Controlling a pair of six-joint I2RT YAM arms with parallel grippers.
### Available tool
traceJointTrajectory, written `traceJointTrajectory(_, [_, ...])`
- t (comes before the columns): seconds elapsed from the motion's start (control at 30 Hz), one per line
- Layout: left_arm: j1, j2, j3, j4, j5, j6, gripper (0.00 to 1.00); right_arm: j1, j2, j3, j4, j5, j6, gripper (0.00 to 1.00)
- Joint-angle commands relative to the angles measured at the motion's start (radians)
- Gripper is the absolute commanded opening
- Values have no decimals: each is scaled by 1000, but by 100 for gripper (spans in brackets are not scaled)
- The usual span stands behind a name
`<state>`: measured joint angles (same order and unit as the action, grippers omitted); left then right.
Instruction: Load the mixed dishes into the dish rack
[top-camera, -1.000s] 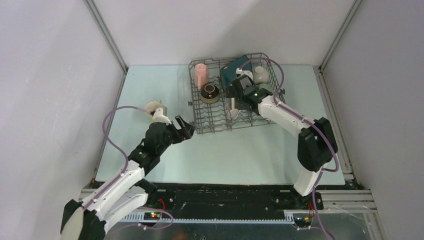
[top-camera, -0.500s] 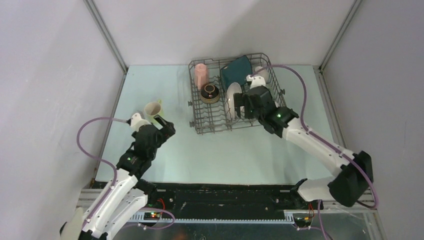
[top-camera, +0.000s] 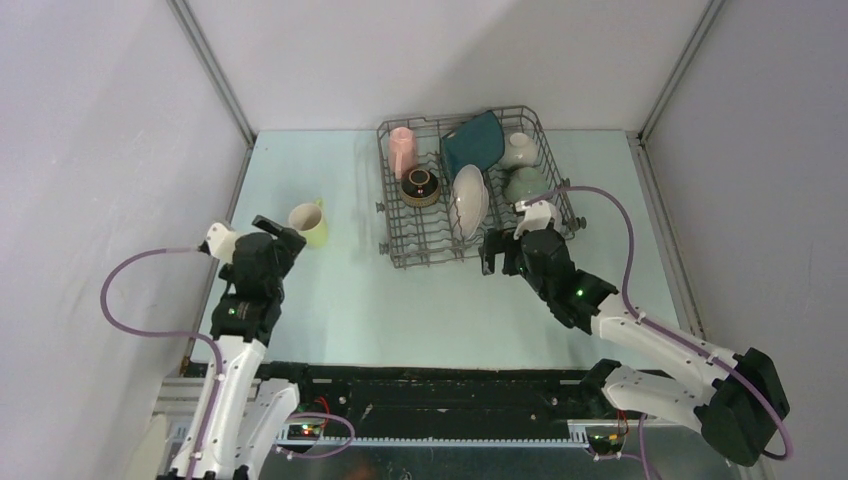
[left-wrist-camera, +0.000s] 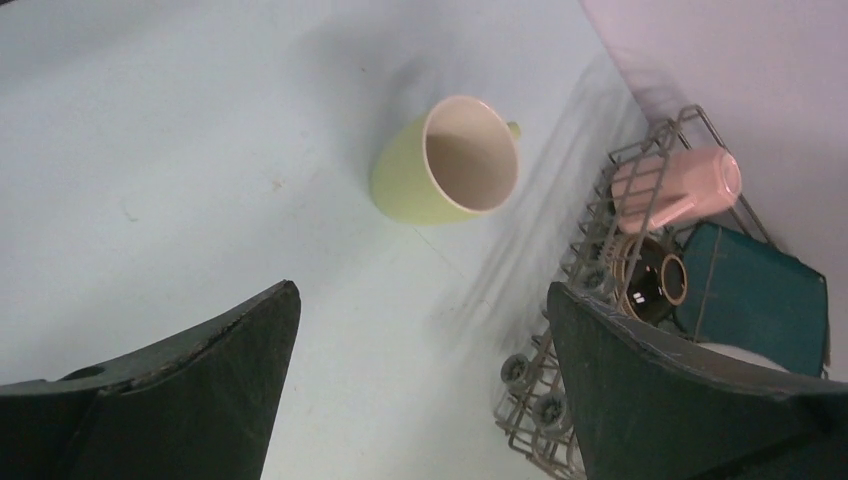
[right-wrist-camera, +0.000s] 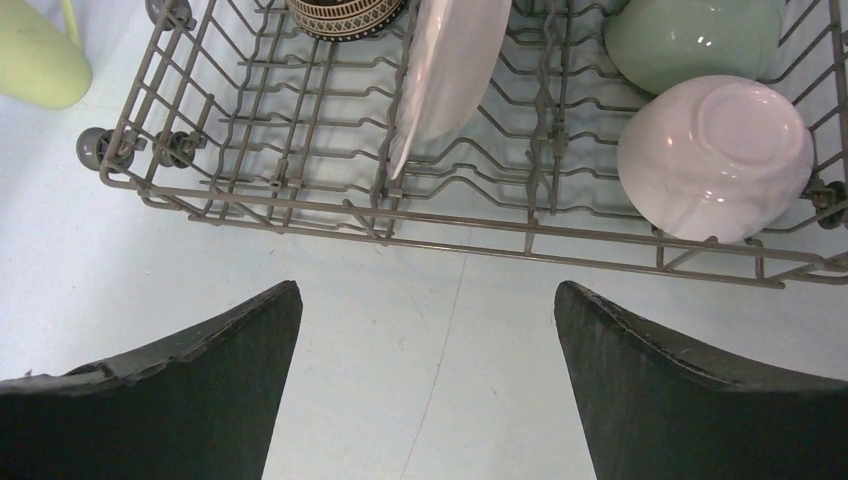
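The yellow-green mug (top-camera: 308, 223) (left-wrist-camera: 447, 160) sits on the pale table left of the dish rack (top-camera: 392, 215), apart from it. My left gripper (top-camera: 275, 242) (left-wrist-camera: 420, 290) is open and empty just short of the mug. The rack holds a pink mug (top-camera: 403, 150), brown bowl (top-camera: 420, 185), teal plate (top-camera: 475, 140), upright white plate (top-camera: 468, 200) (right-wrist-camera: 450, 60), white bowl (top-camera: 518, 150) and pale green bowl (top-camera: 525, 183) (right-wrist-camera: 690, 35). A pale bowl (right-wrist-camera: 715, 155) lies upside down at the rack's near right. My right gripper (top-camera: 503, 255) (right-wrist-camera: 428, 285) is open and empty, just outside the rack's near rim (right-wrist-camera: 450, 225).
Grey walls with metal corner posts (top-camera: 215, 75) close in the table on the left, back and right. The rack has small wheels (right-wrist-camera: 95, 148) at its near-left corner. Purple cables (top-camera: 130, 290) loop off both arms.
My right arm has pulled back out of the rack to its near side, leaving the white plate standing. My left arm swung left, away from the rack, to beside the yellow-green mug.
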<state>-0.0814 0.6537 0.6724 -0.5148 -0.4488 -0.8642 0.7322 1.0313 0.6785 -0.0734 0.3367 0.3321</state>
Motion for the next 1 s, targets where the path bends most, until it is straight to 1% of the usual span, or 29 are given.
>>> traceJointTrajectory(0.0, [90, 82, 65, -7, 93, -25, 100, 21, -20, -22, 179, 27, 3, 100])
traceJointTrajectory(0.17, [152, 218, 165, -90, 110, -36, 100, 61, -38, -47, 217, 62, -16, 100])
traceJointTrajectory(0.27, [184, 287, 194, -116, 118, -66, 100, 66, -43, -66, 238, 71, -14, 99])
traceJointTrajectory(0.37, [191, 316, 182, -77, 133, -94, 100, 68, -39, -68, 244, 73, -17, 100])
traceJointTrajectory(0.53, [192, 350, 184, -31, 96, -144, 100, 74, -36, -70, 245, 81, -20, 100])
traceJointTrajectory(0.67, [192, 392, 204, 6, 107, -131, 100, 77, -38, -75, 248, 87, -25, 100])
traceJointTrajectory(0.73, [192, 413, 203, 52, 124, -124, 100, 80, -42, -80, 253, 89, -28, 99])
traceJointTrajectory(0.87, [192, 475, 232, 47, 131, -118, 99, 85, -47, -88, 264, 88, -34, 100])
traceJointTrajectory(0.93, [193, 505, 250, 49, 133, -108, 97, 86, -49, -91, 268, 88, -37, 100])
traceJointTrajectory(0.97, [193, 522, 257, 51, 134, -100, 94, 88, -48, -92, 271, 87, -38, 99])
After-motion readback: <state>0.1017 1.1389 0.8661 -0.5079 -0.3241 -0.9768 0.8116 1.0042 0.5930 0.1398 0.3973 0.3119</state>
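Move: The green mug stands upright about 11 cm ahead of the left gripper, 3 cm to its right and some 13 cm below. In the rack, the black bowl lies about 20 cm ahead of the left gripper and 27 cm to its right, the pink mug about 28 cm ahead and 24 cm right, both roughly 12 cm lower. From the right gripper, the green mug is about 38 cm left, 10 cm ahead and 11 cm below. Bring the open left gripper down towards the green mug: go forward about 6 cm while sinking some 5 cm, with a leftward drift of 3 cm early on and the last stretch mostly forward. Tip the fingers downward by about 15 degrees and swing them slightly counter-clockwise. Keep them wide open, short of closing on the mug. Ease the empty right gripper slightly left and up in front of the rack. ##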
